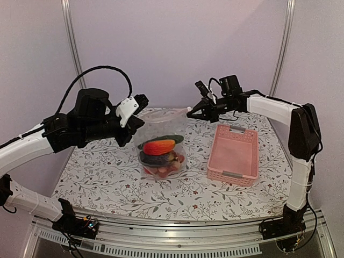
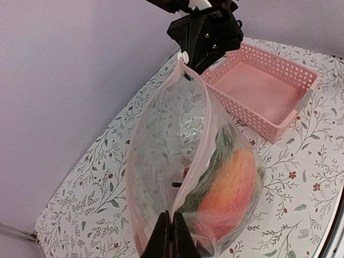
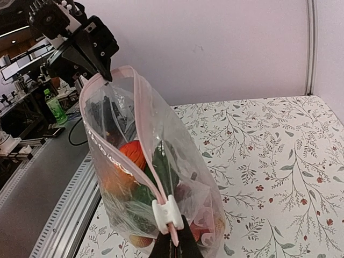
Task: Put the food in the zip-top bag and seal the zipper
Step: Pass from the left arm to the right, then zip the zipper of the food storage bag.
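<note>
The clear zip-top bag (image 1: 163, 156) hangs stretched between both grippers, its bottom resting on the table. The food shows through it: a red-orange pepper (image 1: 158, 146) on top of a green cucumber (image 1: 167, 138), with a red ball (image 3: 131, 153) deeper in. My left gripper (image 2: 172, 236) is shut on one end of the bag's mouth edge. My right gripper (image 3: 174, 248) is shut on the other end, just behind the white slider (image 3: 168, 214). The pink zipper (image 3: 141, 115) runs between them, and its two strips stand apart in the right wrist view.
An empty pink slotted basket (image 1: 234, 153) stands to the right of the bag. The table has a floral cloth (image 1: 107, 177). A metal rail (image 1: 161, 244) runs along the near edge by the arm bases.
</note>
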Controlling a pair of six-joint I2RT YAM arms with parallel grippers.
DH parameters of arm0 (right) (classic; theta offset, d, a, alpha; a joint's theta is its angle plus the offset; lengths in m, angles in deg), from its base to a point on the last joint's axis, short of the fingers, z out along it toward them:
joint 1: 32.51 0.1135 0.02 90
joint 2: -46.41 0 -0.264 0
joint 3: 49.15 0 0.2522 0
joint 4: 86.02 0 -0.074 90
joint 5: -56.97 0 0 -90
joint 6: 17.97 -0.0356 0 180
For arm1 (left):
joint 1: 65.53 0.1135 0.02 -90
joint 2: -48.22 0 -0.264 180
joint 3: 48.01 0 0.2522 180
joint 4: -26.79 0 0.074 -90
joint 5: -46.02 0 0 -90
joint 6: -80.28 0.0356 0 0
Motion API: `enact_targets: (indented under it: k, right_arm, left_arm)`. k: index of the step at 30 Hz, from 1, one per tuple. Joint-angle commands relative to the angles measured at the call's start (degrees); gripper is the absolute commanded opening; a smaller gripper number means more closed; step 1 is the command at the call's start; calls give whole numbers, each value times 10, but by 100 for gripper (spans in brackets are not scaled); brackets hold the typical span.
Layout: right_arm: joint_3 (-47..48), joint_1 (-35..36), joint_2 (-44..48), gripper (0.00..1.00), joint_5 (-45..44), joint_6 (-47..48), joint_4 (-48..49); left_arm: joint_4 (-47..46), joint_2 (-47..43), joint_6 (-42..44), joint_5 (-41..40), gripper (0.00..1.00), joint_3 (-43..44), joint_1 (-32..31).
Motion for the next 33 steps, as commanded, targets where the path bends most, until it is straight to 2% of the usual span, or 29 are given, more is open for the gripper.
enact_targets:
  k: [1, 3, 5, 7, 12, 17, 25, 33]
  right_arm:
    - [-34, 2, 81, 0, -112, 5, 6]
    - [-49, 3, 115, 0, -152, -5, 4]
    - [-65, 8, 144, 0, -174, -11, -6]
    - [-77, 19, 178, 0, -205, -8, -20]
    - [-73, 56, 213, 0, -273, 31, -98]
    - [-67, 67, 238, 0, -318, 33, -142]
    - [7, 80, 257, 0, -370, 23, -250]
    - [62, 130, 220, 0, -351, 26, -275]
  left_arm:
    - [-10, -23, -23, -56, 2, 8, 7]
    - [-8, -30, -33, -54, 12, 15, 18]
    - [-9, -34, -35, -36, 36, 18, 22]
    - [-10, -31, -37, -11, 50, 22, 23]
    - [-45, -5, -63, 61, 67, 67, 22]
    - [-67, 57, -81, 139, 70, 135, 18]
    - [-127, 136, -95, 188, 69, 173, 3]
    - [-144, 113, -94, 196, 69, 152, -1]
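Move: My left hand still pinches the zip bag's left top corner. The slider, its goal now, is about 17 cm to its right, 8 cm ahead and 4 cm lower, already between my right fingers, 1 cm left of the right hand point. The pepper in the bag lies 7 cm right of my left hand, 3 cm ahead and 16 cm below. The empty basket is some 20 cm right of my right hand, 2 cm back and 24 cm below. I open my left fingers wide and let go of the bag corner, drawing a little left first, then swing up and over to the right about 9 cm towards the slider, rolling some 20 degrees right-side-down and dipping slightly. Meanwhile my right hand keeps its pinch, lifting its end of the bag about 8 cm and bringing it back 7 cm, turning clockwise. ##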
